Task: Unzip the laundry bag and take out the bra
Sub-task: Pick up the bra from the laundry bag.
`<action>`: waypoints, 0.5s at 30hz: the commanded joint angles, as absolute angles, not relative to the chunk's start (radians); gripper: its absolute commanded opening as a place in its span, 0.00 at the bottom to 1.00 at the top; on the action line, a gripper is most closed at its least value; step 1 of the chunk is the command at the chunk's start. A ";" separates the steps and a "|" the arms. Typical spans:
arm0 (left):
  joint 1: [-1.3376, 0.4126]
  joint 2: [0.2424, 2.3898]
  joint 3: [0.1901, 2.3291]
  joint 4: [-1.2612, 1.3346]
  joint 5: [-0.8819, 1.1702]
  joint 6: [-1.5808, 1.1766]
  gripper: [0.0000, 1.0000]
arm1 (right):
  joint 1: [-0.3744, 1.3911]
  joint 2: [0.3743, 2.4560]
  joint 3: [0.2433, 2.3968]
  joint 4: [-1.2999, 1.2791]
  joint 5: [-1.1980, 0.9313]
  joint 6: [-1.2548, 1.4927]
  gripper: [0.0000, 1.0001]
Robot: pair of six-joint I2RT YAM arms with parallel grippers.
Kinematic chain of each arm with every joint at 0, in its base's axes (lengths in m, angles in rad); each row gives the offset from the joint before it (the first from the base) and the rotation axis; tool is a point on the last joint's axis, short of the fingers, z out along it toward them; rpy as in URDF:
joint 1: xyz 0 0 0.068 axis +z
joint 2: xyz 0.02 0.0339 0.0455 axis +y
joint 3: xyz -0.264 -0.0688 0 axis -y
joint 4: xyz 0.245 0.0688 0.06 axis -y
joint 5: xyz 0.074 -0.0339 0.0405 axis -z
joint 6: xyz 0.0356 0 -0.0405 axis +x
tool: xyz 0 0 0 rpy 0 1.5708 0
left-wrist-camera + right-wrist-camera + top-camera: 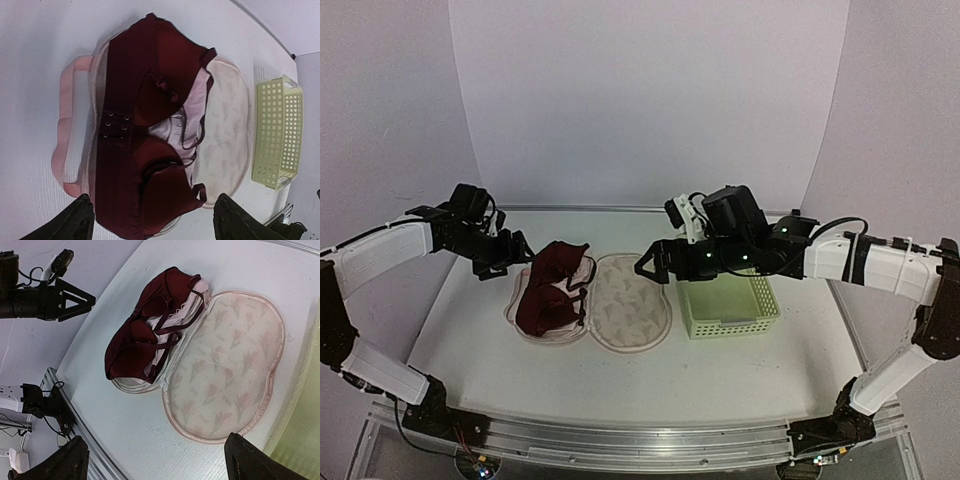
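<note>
The laundry bag [631, 316] lies unzipped and spread flat like a clamshell in the middle of the table. Its printed half [232, 375] lies to the right. The dark red bra [552, 291] rests crumpled in the left half, on the pale lining [192, 107]. My left gripper [512, 258] hangs open just left of the bag and above it, the bra [145, 160] below its spread fingers, with nothing held. My right gripper [655, 265] hovers open over the bag's right edge, empty.
A pale green slatted plastic basket [730, 305] stands right of the bag, under my right arm. A pink loop handle [65, 130] sticks out from the bag's left side. The table's metal front rail [620, 445] runs along the near edge.
</note>
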State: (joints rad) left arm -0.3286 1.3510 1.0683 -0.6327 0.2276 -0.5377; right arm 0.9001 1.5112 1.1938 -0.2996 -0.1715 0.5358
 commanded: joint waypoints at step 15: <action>-0.184 1.551 0.909 -0.287 0.482 -0.480 0.82 | 0.907 1.476 1.211 -0.258 -0.183 0.533 0.96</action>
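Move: The bra lies in the left half of the open laundry bag, its middle about 4 cm ahead of the left hand, 5 cm to its right and 15 cm below. The bag's empty flap is some 22 cm right of the left hand and roughly level with it; the green basket is about 42 cm right and 2 cm ahead. From the right hand, the bra is some 11 cm ahead, 22 cm left and 20 cm below. The left hand sinks about 8 cm towards the bra, tilting roughly 10 degrees, fingers staying wide open. ##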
